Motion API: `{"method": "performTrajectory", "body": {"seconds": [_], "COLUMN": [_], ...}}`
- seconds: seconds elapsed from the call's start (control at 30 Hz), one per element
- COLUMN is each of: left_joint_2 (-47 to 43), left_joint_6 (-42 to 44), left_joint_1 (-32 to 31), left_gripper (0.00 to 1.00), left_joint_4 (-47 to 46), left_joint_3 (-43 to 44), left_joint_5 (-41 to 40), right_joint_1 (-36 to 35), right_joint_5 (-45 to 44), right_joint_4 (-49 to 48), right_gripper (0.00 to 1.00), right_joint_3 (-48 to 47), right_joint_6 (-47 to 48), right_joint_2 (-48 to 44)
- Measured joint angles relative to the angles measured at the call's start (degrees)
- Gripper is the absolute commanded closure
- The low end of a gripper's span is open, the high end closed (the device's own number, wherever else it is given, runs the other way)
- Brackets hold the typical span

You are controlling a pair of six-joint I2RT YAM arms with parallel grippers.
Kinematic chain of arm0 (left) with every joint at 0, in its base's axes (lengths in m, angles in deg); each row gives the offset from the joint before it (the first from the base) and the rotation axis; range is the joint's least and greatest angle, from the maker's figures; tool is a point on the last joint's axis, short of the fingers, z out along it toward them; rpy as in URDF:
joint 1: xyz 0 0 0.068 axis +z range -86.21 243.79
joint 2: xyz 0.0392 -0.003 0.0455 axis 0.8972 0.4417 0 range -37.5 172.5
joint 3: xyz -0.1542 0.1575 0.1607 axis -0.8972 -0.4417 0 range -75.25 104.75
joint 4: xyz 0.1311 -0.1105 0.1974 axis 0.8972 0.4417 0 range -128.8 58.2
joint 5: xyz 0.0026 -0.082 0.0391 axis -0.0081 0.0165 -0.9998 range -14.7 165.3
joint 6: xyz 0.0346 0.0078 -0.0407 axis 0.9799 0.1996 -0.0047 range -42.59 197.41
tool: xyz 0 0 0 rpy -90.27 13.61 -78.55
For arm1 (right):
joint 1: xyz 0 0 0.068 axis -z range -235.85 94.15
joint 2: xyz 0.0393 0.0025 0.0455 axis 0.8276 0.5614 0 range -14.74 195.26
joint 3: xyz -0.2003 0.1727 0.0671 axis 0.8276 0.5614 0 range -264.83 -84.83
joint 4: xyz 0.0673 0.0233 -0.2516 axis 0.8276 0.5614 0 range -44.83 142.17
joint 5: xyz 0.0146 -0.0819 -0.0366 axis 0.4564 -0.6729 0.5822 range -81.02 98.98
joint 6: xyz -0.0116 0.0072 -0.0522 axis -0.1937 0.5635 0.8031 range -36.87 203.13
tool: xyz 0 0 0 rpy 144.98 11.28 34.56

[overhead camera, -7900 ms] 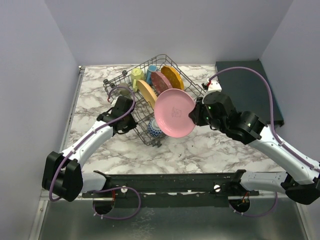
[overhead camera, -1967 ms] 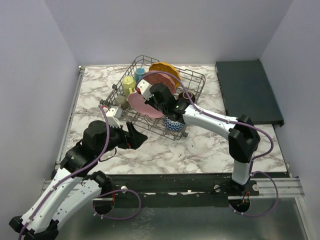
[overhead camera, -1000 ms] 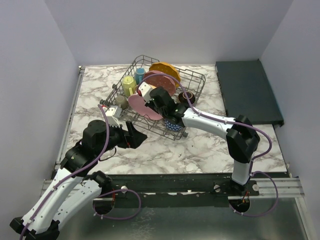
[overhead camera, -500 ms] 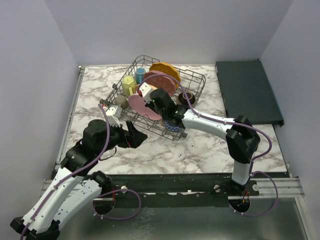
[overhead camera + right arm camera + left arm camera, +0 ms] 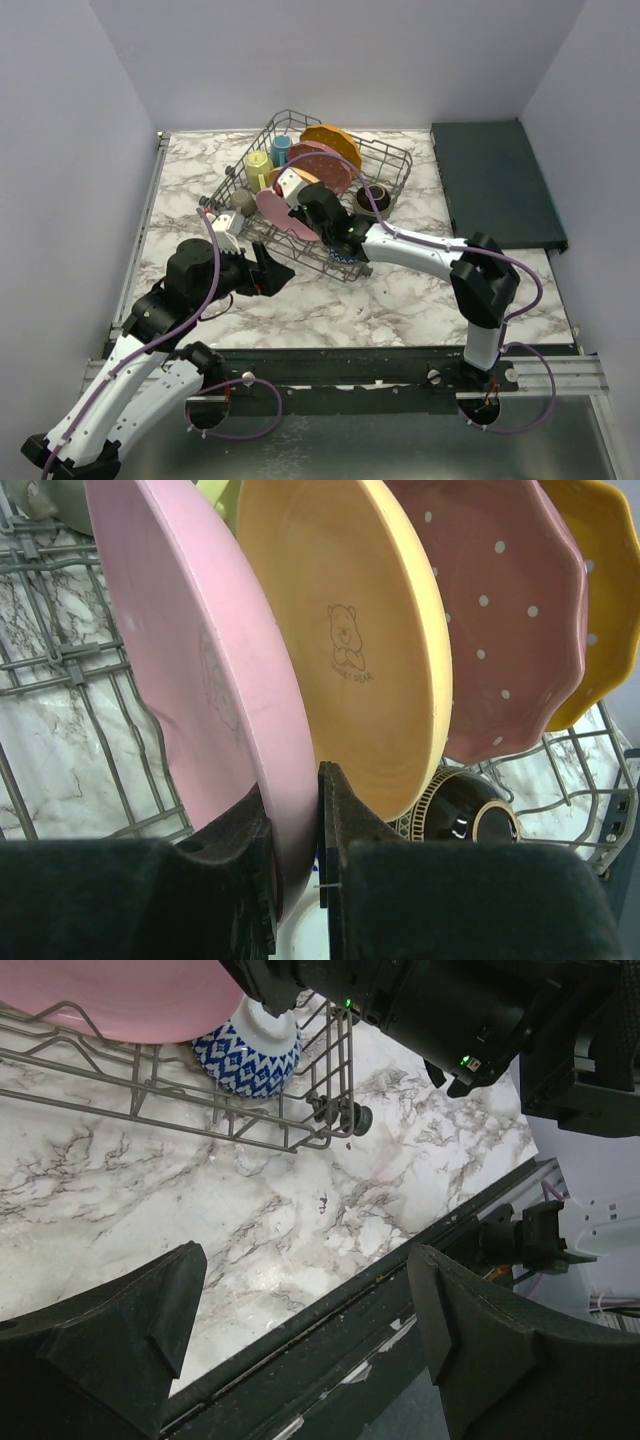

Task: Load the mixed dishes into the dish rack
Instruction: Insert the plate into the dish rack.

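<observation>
The dish rack (image 5: 398, 160) stands at the table's back centre. My right gripper (image 5: 318, 214) reaches into it, shut on the rim of a plain pink plate (image 5: 190, 670) that stands on edge among the tines. Behind that plate stand a tan plate (image 5: 350, 630), a dotted pink plate (image 5: 500, 630) and an orange plate (image 5: 600, 590). A dark brown bowl (image 5: 470, 815) lies below them. A blue-white bowl (image 5: 245, 1050) sits at the rack's near corner. A yellow-green mug (image 5: 258, 165), a blue mug (image 5: 281, 148) and a grey cup (image 5: 240, 202) occupy the left side. My left gripper (image 5: 300, 1330) hangs open over bare marble.
A dark flat tray (image 5: 495, 180) lies at the back right. The black mounting rail (image 5: 350, 365) runs along the near table edge. The rack's near corner foot (image 5: 352, 1118) rests on the marble table (image 5: 420, 300). Grey walls close in on three sides.
My right gripper has carried the pink plate to the left and lowered it into the rack. The left arm has risen and opened its gripper.
</observation>
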Motion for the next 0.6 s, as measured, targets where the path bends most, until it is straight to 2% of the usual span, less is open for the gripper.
{"method": "performTrajectory", "body": {"seconds": [0.07,0.23,0.4,0.6], "left_joint_2": [0.0,0.0,0.0,0.0], "left_joint_6": [0.0,0.0,0.0,0.0], "left_joint_1": [0.1,0.1,0.1,0.2], "left_gripper": [0.10,0.10,0.10,0.10], "left_joint_4": [0.0,0.0,0.0,0.0], "left_joint_3": [0.0,0.0,0.0,-0.1], "left_joint_5": [0.0,0.1,0.1,0.3], "right_joint_1": [-0.4,-1.1,-1.4,-1.5], "right_joint_5": [-0.9,-3.2,-3.7,-3.7], "right_joint_4": [-0.5,-1.7,-2.0,0.3], "right_gripper": [0.96,0.86,0.66,0.52], "right_joint_3": [0.3,1.0,1.2,3.2], "right_joint_6": [0.0,0.3,-0.1,-0.7], "right_joint_2": [0.0,0.0,0.0,0.1]}}
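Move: The pink plate is in my right fingers by its near right rim; its middle lies roughly 3 cm ahead, 6 cm left and 5 cm below, over its rack slot. The yellow plate stands about 7 cm ahead, 1 cm left, and the black bowl 4 cm ahead, 13 cm right. The blue-and-white bowl is some 4 cm back, 7 cm right, 9 cm down. From my left hand, the pink plate is about 14 cm forward, 2 cm right and lower. With my right hand I first keep the rim pinched, easing back barely half a centimetre. Then I open my fingers from nearly shut to a bit under half and let go of the pink plate, sinking about 2.5 cm while drawing back and right roughly 1 cm each, the rim still between the parted fingertips. ##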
